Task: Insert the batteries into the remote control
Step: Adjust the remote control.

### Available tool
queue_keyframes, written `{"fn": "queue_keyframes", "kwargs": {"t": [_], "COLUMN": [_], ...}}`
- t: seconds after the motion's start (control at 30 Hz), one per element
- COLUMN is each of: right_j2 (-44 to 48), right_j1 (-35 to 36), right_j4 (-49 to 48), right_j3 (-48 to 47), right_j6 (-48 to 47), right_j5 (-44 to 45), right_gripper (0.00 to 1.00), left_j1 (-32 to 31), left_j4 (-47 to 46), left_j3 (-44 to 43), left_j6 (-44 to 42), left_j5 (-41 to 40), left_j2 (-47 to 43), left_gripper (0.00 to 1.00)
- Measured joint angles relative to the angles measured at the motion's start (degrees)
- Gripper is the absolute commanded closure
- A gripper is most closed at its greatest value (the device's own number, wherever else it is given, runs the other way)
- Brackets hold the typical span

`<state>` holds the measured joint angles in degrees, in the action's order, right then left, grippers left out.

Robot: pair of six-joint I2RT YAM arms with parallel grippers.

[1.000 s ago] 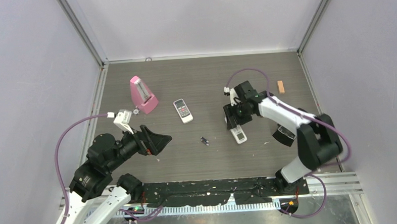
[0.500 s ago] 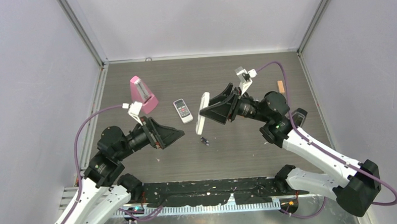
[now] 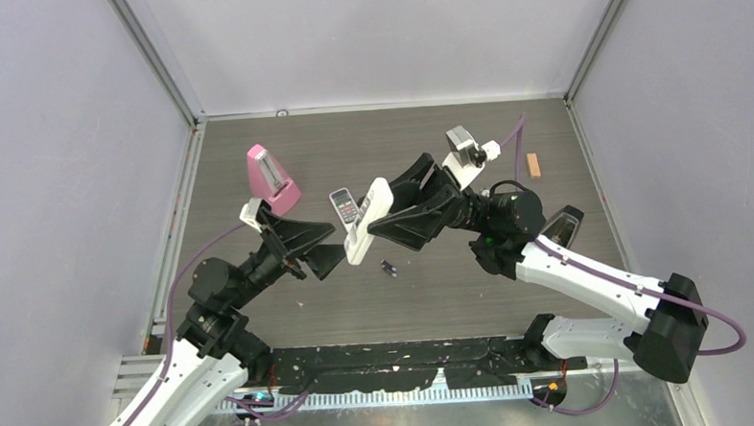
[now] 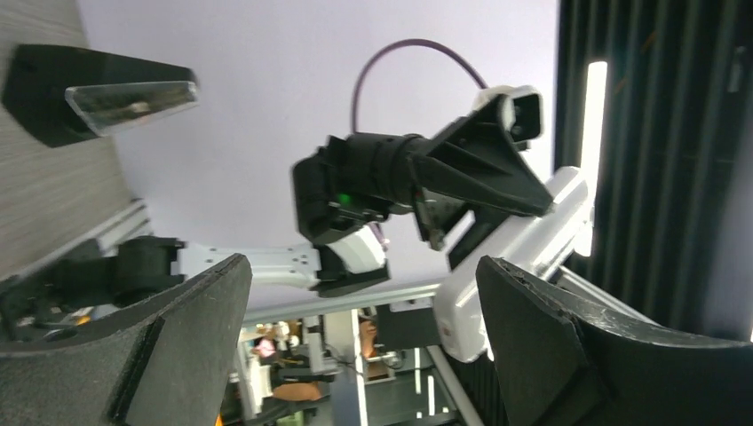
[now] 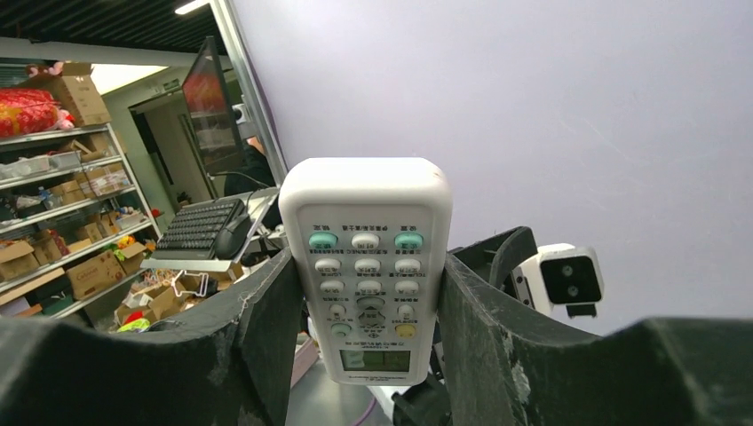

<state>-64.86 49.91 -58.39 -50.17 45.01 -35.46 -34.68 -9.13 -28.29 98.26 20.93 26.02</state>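
Observation:
My right gripper (image 3: 381, 213) is shut on the long white remote control (image 3: 366, 223) and holds it in the air over the middle of the table. In the right wrist view the remote control (image 5: 368, 266) shows its buttoned front between the fingers of my right gripper (image 5: 366, 293). The left gripper (image 3: 331, 246) is open, raised, just left of the remote's lower end. Seen from the left wrist, the left gripper (image 4: 364, 346) holds nothing and the remote's white back (image 4: 524, 248) lies by its right finger. Two small dark batteries lie on the table below.
A shorter remote (image 3: 343, 207) lies on the table, partly hidden behind the held one. A pink metronome (image 3: 272, 179) stands at the back left. A small orange block (image 3: 533, 164) sits at the back right, and a black object (image 3: 563, 226) lies near the right arm.
The right arm has lifted the remote off the table at the right and carried it left. The left gripper has risen and moved right to meet it.

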Motion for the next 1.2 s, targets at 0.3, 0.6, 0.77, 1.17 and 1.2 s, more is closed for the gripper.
{"fn": "queue_keyframes", "kwargs": {"t": [0.3, 0.6, 0.77, 1.17, 1.2], "right_j2": [-5.09, -10.36, -14.36, -16.85, -16.85], "right_j1": [0.52, 1.73, 2.19, 2.6, 2.71], "right_j4": [-8.13, -14.21, -18.34, -25.86, -25.97], "right_j3": [-1.38, -1.38, -1.38, -1.18, -1.03], "right_j6": [-0.04, 0.0, 0.5, 1.42, 1.42], "right_j5": [1.75, 5.73, 7.54, 9.7, 9.68], "right_gripper": [0.64, 0.62, 0.61, 0.58, 0.58], "left_j1": [-2.19, -3.41, -4.28, -4.74, -4.76], "left_j4": [-4.31, -9.09, -12.13, -12.7, -12.7], "left_j3": [-0.85, -3.02, -3.65, -3.63, -3.63], "left_j6": [6.32, 8.11, 8.92, 9.79, 9.75], "left_j5": [-4.7, -7.45, -7.5, -9.6, -9.6], "left_j2": [-2.05, 0.04, 1.77, 1.03, 1.16], "left_gripper": [0.0, 0.01, 0.13, 0.4, 0.41]}}
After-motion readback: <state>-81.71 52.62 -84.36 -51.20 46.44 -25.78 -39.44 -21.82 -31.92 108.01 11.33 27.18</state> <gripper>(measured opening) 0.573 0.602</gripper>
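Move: The remote control, still pinched in the right fingers, stands about 7 cm to the right of the left hand and 11 cm above it, level with it fore and aft. From the right hand, the left gripper waits some 7 cm to the left and 11 cm lower. The second remote lies on the table about 22 cm ahead and 2 cm left of the left hand. The loose batteries lie about 6 cm ahead and 8 cm right of the left hand, both roughly 32 cm below. The remote control is carried some 5 cm forward and left towards the left gripper, the right hand keeping its pinch and tipping its fingers about 10 degrees further up. The open left hand rises about 8 cm to meet the remote's lower end, fingers tilting up some 15 degrees, then closes them part-way around that end. ##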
